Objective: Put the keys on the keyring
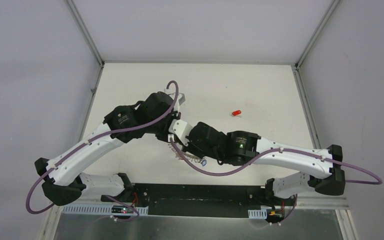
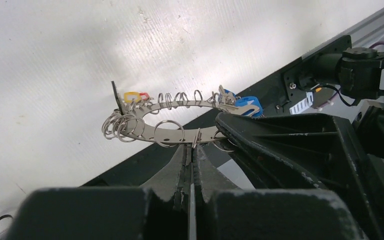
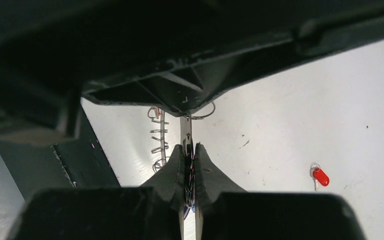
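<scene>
The keyring (image 2: 170,131), a flat grey ring with many wire loops, is held up off the table between both arms. My left gripper (image 2: 193,147) is shut on a small wire loop at its near rim. My right gripper (image 3: 189,148) is shut on the ring's plate (image 3: 186,131), which shows edge-on there. One of its black fingers (image 2: 265,132) covers the ring's right side. A blue-tagged key (image 2: 247,105) hangs on the ring beside that finger. Yellow and red tags (image 2: 132,96) sit at the ring's far left. A red-tagged key (image 1: 236,113) (image 3: 320,176) lies loose on the table.
The white table (image 1: 260,85) is walled on three sides by grey panels. A black base rail (image 1: 200,192) runs along its near edge. Purple cables (image 1: 172,95) loop over both forearms, whose hands meet near the table's middle.
</scene>
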### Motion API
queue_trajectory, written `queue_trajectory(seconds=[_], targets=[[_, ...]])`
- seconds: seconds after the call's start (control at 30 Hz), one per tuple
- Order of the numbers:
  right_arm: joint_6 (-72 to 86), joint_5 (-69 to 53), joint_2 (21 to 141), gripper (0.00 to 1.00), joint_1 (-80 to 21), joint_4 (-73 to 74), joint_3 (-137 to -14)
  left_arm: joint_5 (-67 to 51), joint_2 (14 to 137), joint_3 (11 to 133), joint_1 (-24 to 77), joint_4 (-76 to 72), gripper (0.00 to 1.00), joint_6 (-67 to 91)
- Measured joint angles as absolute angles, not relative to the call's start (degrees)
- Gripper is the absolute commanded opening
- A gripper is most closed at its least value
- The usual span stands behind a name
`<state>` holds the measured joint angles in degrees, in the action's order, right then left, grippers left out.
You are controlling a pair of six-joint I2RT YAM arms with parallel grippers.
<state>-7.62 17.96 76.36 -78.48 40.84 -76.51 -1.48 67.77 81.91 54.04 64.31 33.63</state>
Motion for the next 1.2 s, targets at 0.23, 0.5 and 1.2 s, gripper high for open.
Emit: queue_trajectory(seconds=[0.23, 0.5, 1.2], targets=[[-7.16, 20.67, 76.73, 0.0, -79.48, 41.1, -77.47, -0.05, 61.41, 75.42, 54.06, 57.12, 0.0, 38.09], [-4.6, 20.78, 76.69, 0.01, -79.81, 39.33, -77.43, 1.5, 50.46, 64.58, 54.06, 47.16, 0.0, 42.98], [-0.8, 3.07, 49.36, 0.65, -71.72, 13.39, -57.52, -1.83, 33.65, 46.7, 53.91, 23.33, 0.0, 24.88]])
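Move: The keyring is already held up between both hands, well above the table. Its middle lies about 5 cm below the left hand, 2 cm back and 2 cm to the right. From the right hand it is 2 cm back, 1 cm left and 5 cm below, with its blue tag 4 cm back, 4 cm right and 9 cm below. The red-tagged key on the table is some 20 cm ahead, 18 cm right and 24 cm below. The keyring's rim, pinched by both hands, is first carried together about 1 cm left and up; then the right fingers open wide, let go and draw away, up some 9 cm and to the right, tipping towards level. The left fingers keep their pinch, drift slightly left, then rise to about 3 cm higher, and tip up by around 40 degrees. ##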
